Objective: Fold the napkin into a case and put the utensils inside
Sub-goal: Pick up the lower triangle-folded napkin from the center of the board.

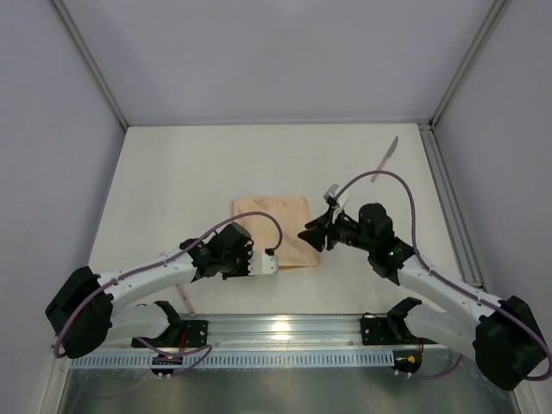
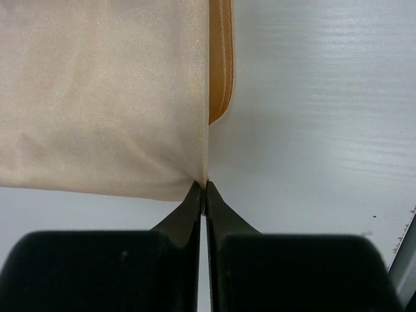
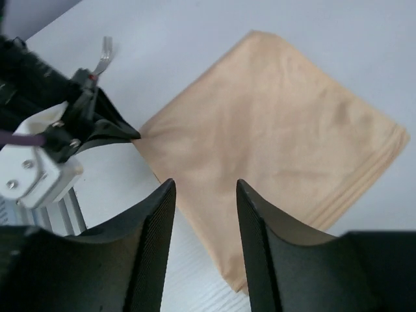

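The peach-orange napkin [image 1: 274, 228] lies folded into a flat layered square in the middle of the table. My left gripper [image 1: 278, 262] is shut on its near corner; the left wrist view shows the tips pinching the cloth's corner [image 2: 205, 188], with the napkin [image 2: 97, 97] spread beyond. My right gripper [image 1: 309, 235] stands open at the napkin's right edge, its jaws over the cloth [image 3: 273, 130] with nothing between them [image 3: 205, 185]. The knife [image 1: 387, 155] lies far right at the back. The fork [image 1: 182, 300] lies by the left arm; its tines [image 3: 104, 53] show in the right wrist view.
A metal rail [image 1: 285, 329] runs along the near edge between the arm bases. Grey enclosure walls surround the table, with a metal frame strip [image 1: 448, 198] along the right side. A purple cable [image 1: 397, 185] loops above the right arm.
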Controlling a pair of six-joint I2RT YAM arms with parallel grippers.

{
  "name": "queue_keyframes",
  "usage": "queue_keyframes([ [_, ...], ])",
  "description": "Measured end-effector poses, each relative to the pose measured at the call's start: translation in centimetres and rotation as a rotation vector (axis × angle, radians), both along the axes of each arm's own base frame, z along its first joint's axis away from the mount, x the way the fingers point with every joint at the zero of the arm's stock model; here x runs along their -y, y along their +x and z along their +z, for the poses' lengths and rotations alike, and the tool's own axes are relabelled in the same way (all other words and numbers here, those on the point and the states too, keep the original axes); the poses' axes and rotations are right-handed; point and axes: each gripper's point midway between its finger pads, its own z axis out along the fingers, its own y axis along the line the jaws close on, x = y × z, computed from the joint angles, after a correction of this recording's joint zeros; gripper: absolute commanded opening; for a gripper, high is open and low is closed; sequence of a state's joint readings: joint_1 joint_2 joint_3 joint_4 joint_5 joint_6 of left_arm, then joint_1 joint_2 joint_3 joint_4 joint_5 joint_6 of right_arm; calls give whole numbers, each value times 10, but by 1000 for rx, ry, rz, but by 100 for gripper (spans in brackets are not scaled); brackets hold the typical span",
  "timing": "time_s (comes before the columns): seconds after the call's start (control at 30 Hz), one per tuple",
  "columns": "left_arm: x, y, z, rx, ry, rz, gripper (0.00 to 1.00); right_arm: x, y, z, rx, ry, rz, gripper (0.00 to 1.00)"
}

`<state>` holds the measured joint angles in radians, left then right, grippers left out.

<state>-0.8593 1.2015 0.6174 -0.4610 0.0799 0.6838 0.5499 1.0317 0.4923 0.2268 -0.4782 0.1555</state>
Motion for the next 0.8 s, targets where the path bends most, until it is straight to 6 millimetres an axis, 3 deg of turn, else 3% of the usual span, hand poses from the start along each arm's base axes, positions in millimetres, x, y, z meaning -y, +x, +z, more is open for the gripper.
queue_keyframes([
  [0.07,0,1,3,-10,-11,4,0,-8,-15,16,173,17,60,60],
  [0.13,1,0,6,-19,-18,3,0,-14,-39,16,340,24,138,65],
  [0.2,2,-1,7,-28,-23,0,0,-15,-61,-4,443,3,201,69],
  [0.3,3,-4,8,-47,-26,-6,0,-11,-75,-41,517,-100,246,70],
  [0.4,3,-6,9,-59,-29,-11,0,-22,-84,-53,596,-178,287,72],
  [0.67,5,-10,9,-89,-39,-17,0,-48,-84,-86,617,-277,256,83],
  [0.8,5,-12,8,-100,-43,-19,0,-63,-76,-89,639,-275,201,87],
])
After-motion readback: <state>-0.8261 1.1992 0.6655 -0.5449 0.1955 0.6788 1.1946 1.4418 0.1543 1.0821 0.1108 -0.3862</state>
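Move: The napkin's near edge, at its middle, lies about 5 cm back, 6 cm left and 15 cm below the empty right hand. The left fingers already hold the near left corner, some 15 cm left and 5 cm back; the near right corner is about 4 cm back and 3 cm right, both low. From the left hand the edge's middle is level and 9 cm right, roughly 3 cm below. Opening wider, the right hand swings back and down about 9 cm towards the near edge, rolling; left keeps hold. ##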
